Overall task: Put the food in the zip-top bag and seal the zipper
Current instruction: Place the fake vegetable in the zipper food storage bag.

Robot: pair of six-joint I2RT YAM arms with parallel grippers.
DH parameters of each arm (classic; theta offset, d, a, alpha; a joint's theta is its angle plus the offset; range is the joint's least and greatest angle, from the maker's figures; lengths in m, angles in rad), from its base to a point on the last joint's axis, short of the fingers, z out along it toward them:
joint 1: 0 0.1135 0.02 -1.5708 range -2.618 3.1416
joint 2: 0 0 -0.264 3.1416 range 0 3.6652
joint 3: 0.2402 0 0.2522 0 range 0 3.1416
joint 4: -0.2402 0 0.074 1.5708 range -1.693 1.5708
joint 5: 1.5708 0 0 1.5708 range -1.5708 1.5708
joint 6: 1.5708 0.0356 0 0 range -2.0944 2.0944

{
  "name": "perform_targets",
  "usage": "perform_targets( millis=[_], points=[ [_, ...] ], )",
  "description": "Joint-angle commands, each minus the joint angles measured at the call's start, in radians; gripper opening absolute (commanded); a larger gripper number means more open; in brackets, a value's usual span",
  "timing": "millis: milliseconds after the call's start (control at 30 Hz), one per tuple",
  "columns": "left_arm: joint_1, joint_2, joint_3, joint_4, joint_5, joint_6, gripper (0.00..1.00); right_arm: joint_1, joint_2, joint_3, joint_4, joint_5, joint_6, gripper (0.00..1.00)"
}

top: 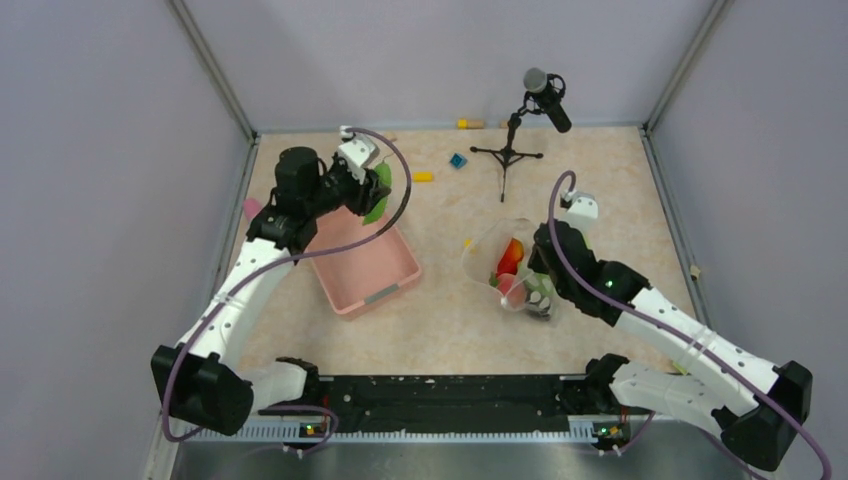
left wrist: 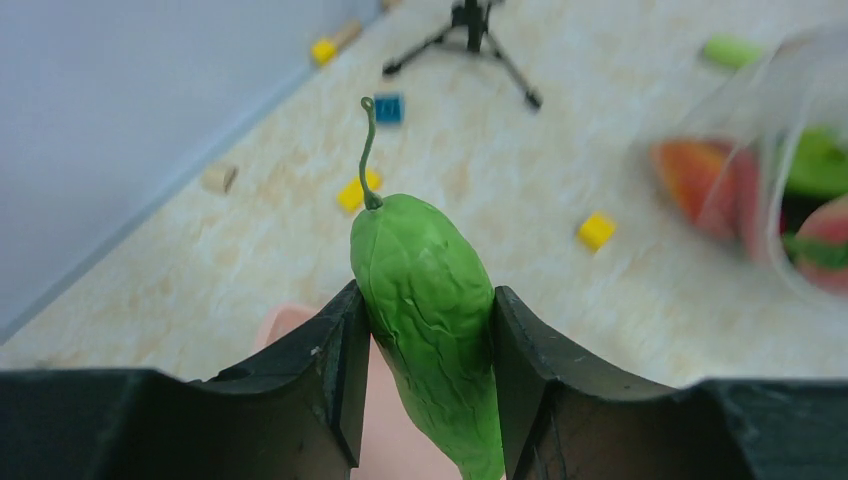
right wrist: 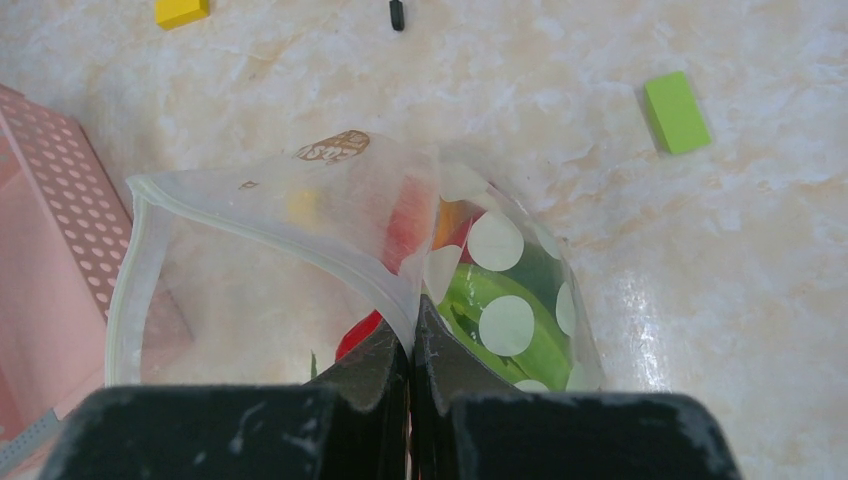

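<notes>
My left gripper (top: 368, 188) is shut on the long green cucumber (top: 379, 192), held in the air over the far end of the pink basket. In the left wrist view the cucumber (left wrist: 425, 290) sits between both fingers with its thin stem pointing away. The zip-top bag (top: 497, 262) stands open at mid-right, with red, orange and green food inside. My right gripper (right wrist: 412, 335) is shut on the bag's mouth edge at the whitish zipper (right wrist: 250, 225). A green piece (right wrist: 540, 345) and a red piece (right wrist: 360, 335) show through the dotted plastic.
The pink basket (top: 400, 255) lies left of centre. A microphone on a small tripod (top: 510, 150) stands at the back. Yellow (top: 423, 177) and blue (top: 458, 160) blocks lie near it. A green block (right wrist: 676, 112) lies beyond the bag. Grey walls enclose three sides.
</notes>
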Motion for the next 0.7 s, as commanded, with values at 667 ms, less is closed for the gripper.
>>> perform_targets(
  millis=[667],
  points=[
    [-0.492,-0.164,-0.251,0.827,-0.426,-0.949,0.0,-0.009,-0.164,-0.091,0.028,0.0,0.075,0.0]
  ],
)
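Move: The left hand already holds the green vegetable; the bag's open mouth lies about 22 cm to its right, 10 cm back and some 14 cm lower. The basket's middle is about level with the hand, 6 cm left and 24 cm below, and a small yellow block stands 17 cm right and 2 cm ahead, down on the table. From the right hand, pinching the bag's rim, the mouth's middle is about 8 cm left, 1 cm ahead and 6 cm below. The left hand keeps its pinch on the green vegetable and sweeps it up about 14 cm and 11 cm to the right, narrowing the sideways gap to the bag's mouth, then draws back some 8 cm, mostly at the end, as the climb levels off. Meanwhile its wrist rolls about 50 degrees, right side rising, so the fingers go from slanting down to slanting a little up, while the right hand holds the rim pinched and eases back and right a centimetre or so. ##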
